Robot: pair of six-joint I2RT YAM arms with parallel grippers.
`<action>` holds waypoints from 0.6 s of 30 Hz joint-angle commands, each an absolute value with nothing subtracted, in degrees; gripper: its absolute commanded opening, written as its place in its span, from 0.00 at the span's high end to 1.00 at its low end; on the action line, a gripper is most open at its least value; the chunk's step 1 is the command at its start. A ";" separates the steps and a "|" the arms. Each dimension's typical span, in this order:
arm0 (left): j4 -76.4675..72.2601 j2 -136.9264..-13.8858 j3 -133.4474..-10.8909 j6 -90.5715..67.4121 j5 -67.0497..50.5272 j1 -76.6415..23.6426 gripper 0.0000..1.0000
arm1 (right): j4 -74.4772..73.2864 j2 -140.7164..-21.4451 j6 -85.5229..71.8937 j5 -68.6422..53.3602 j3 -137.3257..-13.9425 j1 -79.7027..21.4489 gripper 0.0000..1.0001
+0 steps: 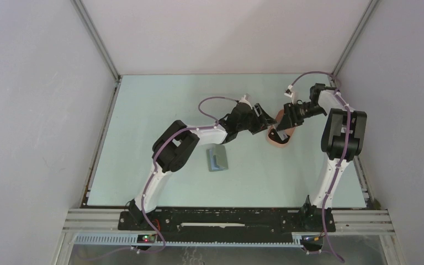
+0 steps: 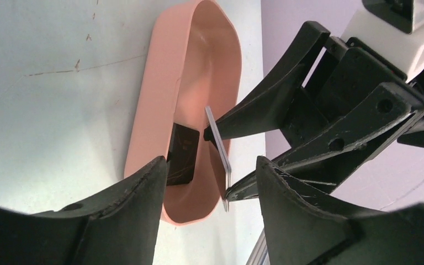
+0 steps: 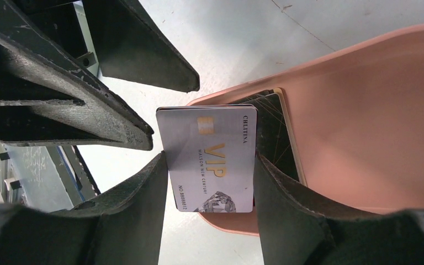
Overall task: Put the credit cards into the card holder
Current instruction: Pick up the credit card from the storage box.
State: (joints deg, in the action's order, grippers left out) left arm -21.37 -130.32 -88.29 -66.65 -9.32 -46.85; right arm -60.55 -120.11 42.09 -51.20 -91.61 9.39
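Note:
My right gripper (image 3: 210, 158) is shut on the silvery-grey VIP card (image 3: 210, 165), pinching it by its two long edges just over the near rim of the salmon-pink tray (image 3: 364, 110). The black card (image 3: 273, 130) leans inside the tray behind it. In the left wrist view the silver card (image 2: 219, 149) shows edge-on between the right gripper's fingers (image 2: 265, 118), and the black card (image 2: 183, 154) stands against the tray wall (image 2: 160, 83). My left gripper (image 2: 210, 162) is open and empty, facing the held card at close range. The grey-green card holder (image 1: 217, 159) lies flat on the table, left of the tray.
Both arms meet over the tray (image 1: 280, 144) at the table's middle right, the left gripper (image 1: 258, 118) and right gripper (image 1: 282, 128) almost touching. White walls stand on three sides of the table.

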 commanded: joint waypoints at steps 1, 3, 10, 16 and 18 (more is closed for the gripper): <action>-20.37 -131.33 -93.25 -67.10 -7.85 -47.41 0.37 | -60.72 -116.65 43.15 -53.06 -91.32 9.76 0.46; -20.04 -131.96 -94.36 -67.24 -8.06 -47.42 0.41 | -60.60 -116.39 43.15 -53.16 -91.32 9.76 0.46; -19.51 -133.45 -96.27 -67.14 -8.84 -47.77 0.59 | -59.83 -115.37 42.83 -53.22 -90.64 9.76 0.46; -19.38 -134.30 -97.60 -66.32 -9.31 -47.94 0.80 | -58.87 -114.46 42.77 -52.87 -89.66 9.76 0.46; -19.40 -134.70 -98.26 -65.82 -9.83 -47.92 0.92 | -59.12 -114.15 43.25 -53.04 -89.50 9.76 0.46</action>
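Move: The credit cards, a thin stack still held by its edges in the right gripper, are about 4 cm to the left hand's right, level with it in reach and 2 cm lower; for the right hand they sit right between its fingers. From the left hand, the storage box's middle is roughly 3 cm ahead, 6 cm right and 7 cm down, and the card holder lies about 11 cm back, 19 cm left and 9 cm down. Rightwards about 2 cm, hardly forward at all, the left hand eases in at the cards' free corner, its wrist steady. Meanwhile its fingers close from well open to nearly shut, one on each face, coming to pinch the stack near that corner. The right hand stays in place over the storage box and keeps its hold on the card edges. ##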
